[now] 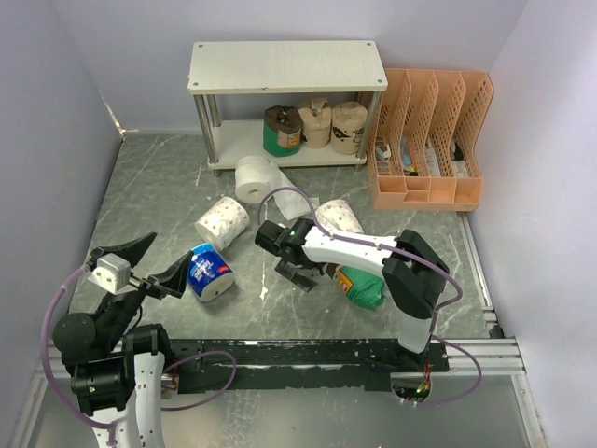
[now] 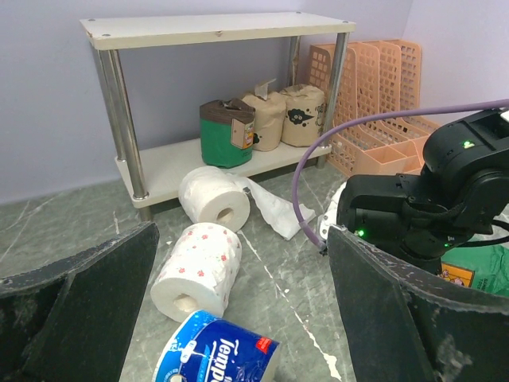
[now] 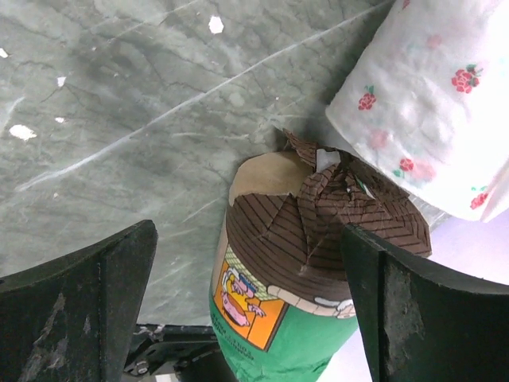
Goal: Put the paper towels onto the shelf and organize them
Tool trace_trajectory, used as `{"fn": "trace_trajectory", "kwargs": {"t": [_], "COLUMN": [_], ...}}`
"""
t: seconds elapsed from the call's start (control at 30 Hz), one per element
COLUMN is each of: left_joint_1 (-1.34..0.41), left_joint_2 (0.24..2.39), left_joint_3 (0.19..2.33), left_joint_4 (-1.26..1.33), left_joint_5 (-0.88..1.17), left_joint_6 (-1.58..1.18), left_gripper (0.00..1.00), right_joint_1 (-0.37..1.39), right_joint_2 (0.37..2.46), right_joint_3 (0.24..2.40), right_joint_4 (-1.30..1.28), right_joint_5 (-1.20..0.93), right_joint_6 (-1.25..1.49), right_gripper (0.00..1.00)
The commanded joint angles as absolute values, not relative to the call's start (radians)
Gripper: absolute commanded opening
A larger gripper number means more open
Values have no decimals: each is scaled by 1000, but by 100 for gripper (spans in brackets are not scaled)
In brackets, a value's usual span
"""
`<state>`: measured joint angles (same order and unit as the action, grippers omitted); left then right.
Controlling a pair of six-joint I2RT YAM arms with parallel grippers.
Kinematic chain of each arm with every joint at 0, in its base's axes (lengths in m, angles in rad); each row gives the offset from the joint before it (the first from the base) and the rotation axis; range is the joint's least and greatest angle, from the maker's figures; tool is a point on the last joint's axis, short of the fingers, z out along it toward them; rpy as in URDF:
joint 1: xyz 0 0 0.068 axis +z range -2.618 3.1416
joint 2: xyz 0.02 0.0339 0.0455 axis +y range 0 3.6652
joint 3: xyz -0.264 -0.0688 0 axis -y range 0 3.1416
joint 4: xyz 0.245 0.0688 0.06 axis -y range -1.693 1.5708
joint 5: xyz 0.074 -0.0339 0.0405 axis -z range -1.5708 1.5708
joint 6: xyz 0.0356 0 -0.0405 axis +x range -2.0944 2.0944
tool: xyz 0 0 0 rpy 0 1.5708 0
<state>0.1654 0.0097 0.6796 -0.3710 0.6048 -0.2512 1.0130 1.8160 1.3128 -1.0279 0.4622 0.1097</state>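
The shelf (image 1: 284, 65) stands at the back; its lower board holds a green-wrapped roll (image 1: 282, 131) and two tan rolls (image 1: 315, 123). On the table lie a plain white roll with a loose sheet (image 1: 252, 177), a flower-patterned roll (image 1: 222, 222), a blue-white wrapped roll (image 1: 210, 273), a second patterned roll (image 1: 339, 217) and a green-wrapped roll (image 1: 359, 285). My right gripper (image 1: 298, 271) is open. In the right wrist view that green-wrapped roll (image 3: 294, 294) lies between its fingers (image 3: 79, 302). My left gripper (image 1: 154, 264) is open and empty, just left of the blue-white roll (image 2: 219, 354).
An orange perforated file organizer (image 1: 429, 140) stands right of the shelf. Purple walls close in the left, back and right sides. A purple cable (image 2: 306, 171) loops off the right arm. The loose sheet (image 2: 274, 211) trails across the table in front of the shelf (image 2: 215, 28).
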Motion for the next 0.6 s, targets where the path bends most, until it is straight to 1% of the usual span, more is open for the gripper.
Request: {"fn": "trace_trajectory", "kwargs": {"t": [0.0,0.17,0.2,0.27,0.3,0.5,0.57], "left_joint_1": [164,167,168,169,170,172,172], "left_joint_2": [-5,-4,-5,-5,-5,-5,-5], "left_joint_3": [696,693,693,691,690,691,692], "left_joint_4": [-370,-367,-365,-364,-364,-364,-365], "left_joint_5": [602,604,605,608,610,609,610], "left_joint_6": [-247,-248,-248,-249,-249,-249,-247], "left_gripper": [99,99,99,99,99,99,99], "right_joint_1": [995,994,994,994,994,991,988], "right_joint_2": [1854,1868,1871,1877,1884,1936,1951], "right_joint_3": [1282,1274,1276,1289,1299,1316,1318], "right_joint_4": [-992,-1019,-1029,-1046,-1059,-1094,-1100], "right_joint_5": [472,521,533,558,569,629,638], "right_joint_6": [87,111,122,148,165,224,240], "right_gripper": [99,98,96,90,87,55,48]}}
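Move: Roughly 9 cm to the right hand's right, level with it fore and aft and about 3 cm lower, lies the middle of the green paper-towel pack, its pleated brown end turned towards the fingers. The flowered roll beyond the pack sits some 12 cm ahead and 8 cm right of this hand; the blue roll is about 20 cm to its left, level with it. From the raised left hand, the green pack lies some 33 cm right, 8 cm ahead and 29 cm down. Closing in on the green pack's pleated brown end, the right hand slides about 2.5 cm to the right, edging forward too, and sinks nearly 2 cm, mostly early on. The wrist swings the fingertips some 10 degrees towards the pack, while the fingers, wide open at first, close to about half around the brown end; no firm grip shows yet. ##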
